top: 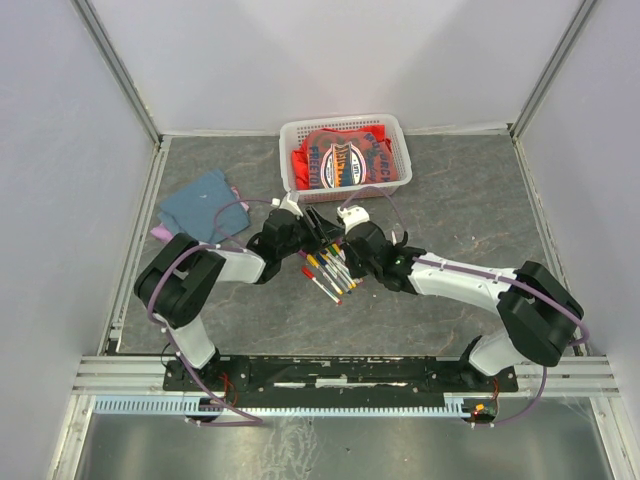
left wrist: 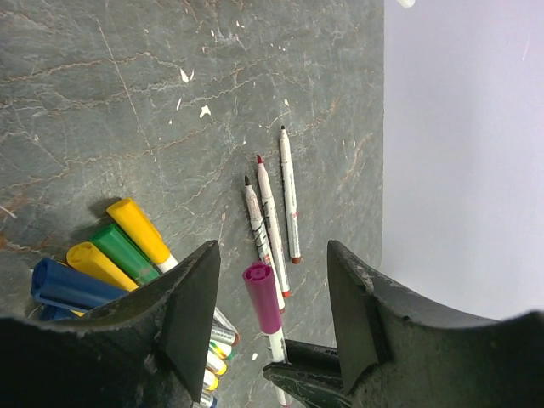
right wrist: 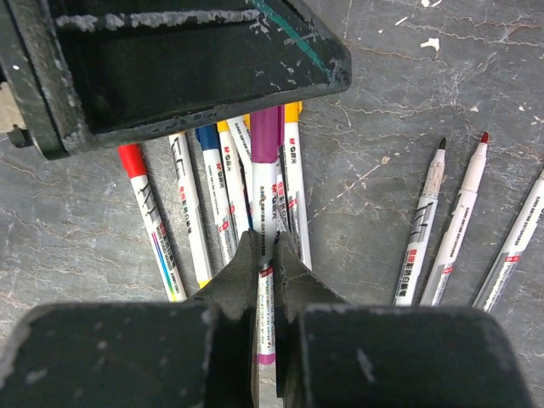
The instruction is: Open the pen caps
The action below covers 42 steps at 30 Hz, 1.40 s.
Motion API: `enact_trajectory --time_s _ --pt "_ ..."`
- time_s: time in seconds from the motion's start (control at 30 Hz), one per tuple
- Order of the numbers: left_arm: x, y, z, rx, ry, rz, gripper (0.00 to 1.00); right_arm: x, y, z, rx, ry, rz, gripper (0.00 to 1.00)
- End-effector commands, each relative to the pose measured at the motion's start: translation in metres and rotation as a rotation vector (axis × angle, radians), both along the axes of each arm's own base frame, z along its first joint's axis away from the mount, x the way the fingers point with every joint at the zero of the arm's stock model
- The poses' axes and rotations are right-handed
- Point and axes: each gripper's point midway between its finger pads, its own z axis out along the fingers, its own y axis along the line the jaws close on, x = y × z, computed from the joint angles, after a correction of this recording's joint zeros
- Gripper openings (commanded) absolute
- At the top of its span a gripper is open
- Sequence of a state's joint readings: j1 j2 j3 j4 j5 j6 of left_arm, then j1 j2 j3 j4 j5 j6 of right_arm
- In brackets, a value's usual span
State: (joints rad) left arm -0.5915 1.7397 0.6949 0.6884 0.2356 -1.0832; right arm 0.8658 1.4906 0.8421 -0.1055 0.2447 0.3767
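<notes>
My right gripper [right wrist: 266, 243] is shut on the white barrel of a purple pen [right wrist: 265, 200] and holds it above the table. Its purple cap [left wrist: 263, 297] sticks up between the two jaws of my left gripper [left wrist: 272, 265], which stands open with a gap on each side of the cap. Under them lie several capped pens [right wrist: 191, 212] with red, yellow, blue and green caps [left wrist: 127, 246]. Three uncapped pens [left wrist: 274, 208] lie side by side to the right. In the top view both grippers meet over the pens [top: 330, 277] at mid-table.
A white basket [top: 397, 130] holding red cloth stands at the back of the grey stone-patterned table. A blue cloth [top: 203, 205] lies at the back left. White walls close in the sides and rear.
</notes>
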Motion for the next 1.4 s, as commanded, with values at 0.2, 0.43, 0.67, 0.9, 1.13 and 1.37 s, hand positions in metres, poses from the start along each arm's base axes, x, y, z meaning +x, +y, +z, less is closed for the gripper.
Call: enact_trajectory --time_s 0.2,0.43,0.67,0.9,1.13,1.37 --pt "0.005 -0.014 0.03 -0.094 -0.056 -0.032 0.49 0.009 0.02 0.025 0.06 -0.054 0.015 0.01" --pt "0.003 -0.017 0.029 -0.108 -0.051 -0.049 0.44 0.011 0.022 0.028 0.061 -0.06 0.017 0.01" --pt "0.0 -0.018 0.026 -0.114 -0.045 -0.06 0.4 0.012 0.023 0.027 0.058 -0.058 0.018 0.01" --pt "-0.001 -0.018 0.026 -0.123 -0.047 -0.066 0.3 0.011 0.022 0.025 0.051 -0.057 0.014 0.01" --pt "-0.004 -0.019 0.026 -0.135 -0.051 -0.082 0.09 0.013 0.018 0.028 0.048 -0.07 -0.001 0.01" --pt "-0.006 -0.02 0.036 -0.16 -0.081 -0.093 0.03 0.011 0.017 0.035 0.074 -0.08 -0.003 0.16"
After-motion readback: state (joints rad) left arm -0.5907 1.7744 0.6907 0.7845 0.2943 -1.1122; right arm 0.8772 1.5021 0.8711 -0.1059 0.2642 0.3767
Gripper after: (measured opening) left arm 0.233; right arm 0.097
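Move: The left hand's open fingers already straddle the purple cap, its middle about 2 cm right and 1 cm back of that hand point, level with it. From the right hand, which holds the purple pen by its barrel, the cap lies some 5 cm ahead, 2 cm left and 3 cm up. The row of capped pens lies about 4 cm left of the right hand, 1 cm ahead and 8 cm below; the uncapped pens lie 8 cm right, 2 cm ahead, 7 cm below. Moving slowly right and a little up, about 1 cm, the left hand narrows its fingers around the purple cap and pinches it, the opening settling on it near the end. The right hand keeps its hold on the barrel, bringing the pen to meet that grip with an equally small drift left and up. ##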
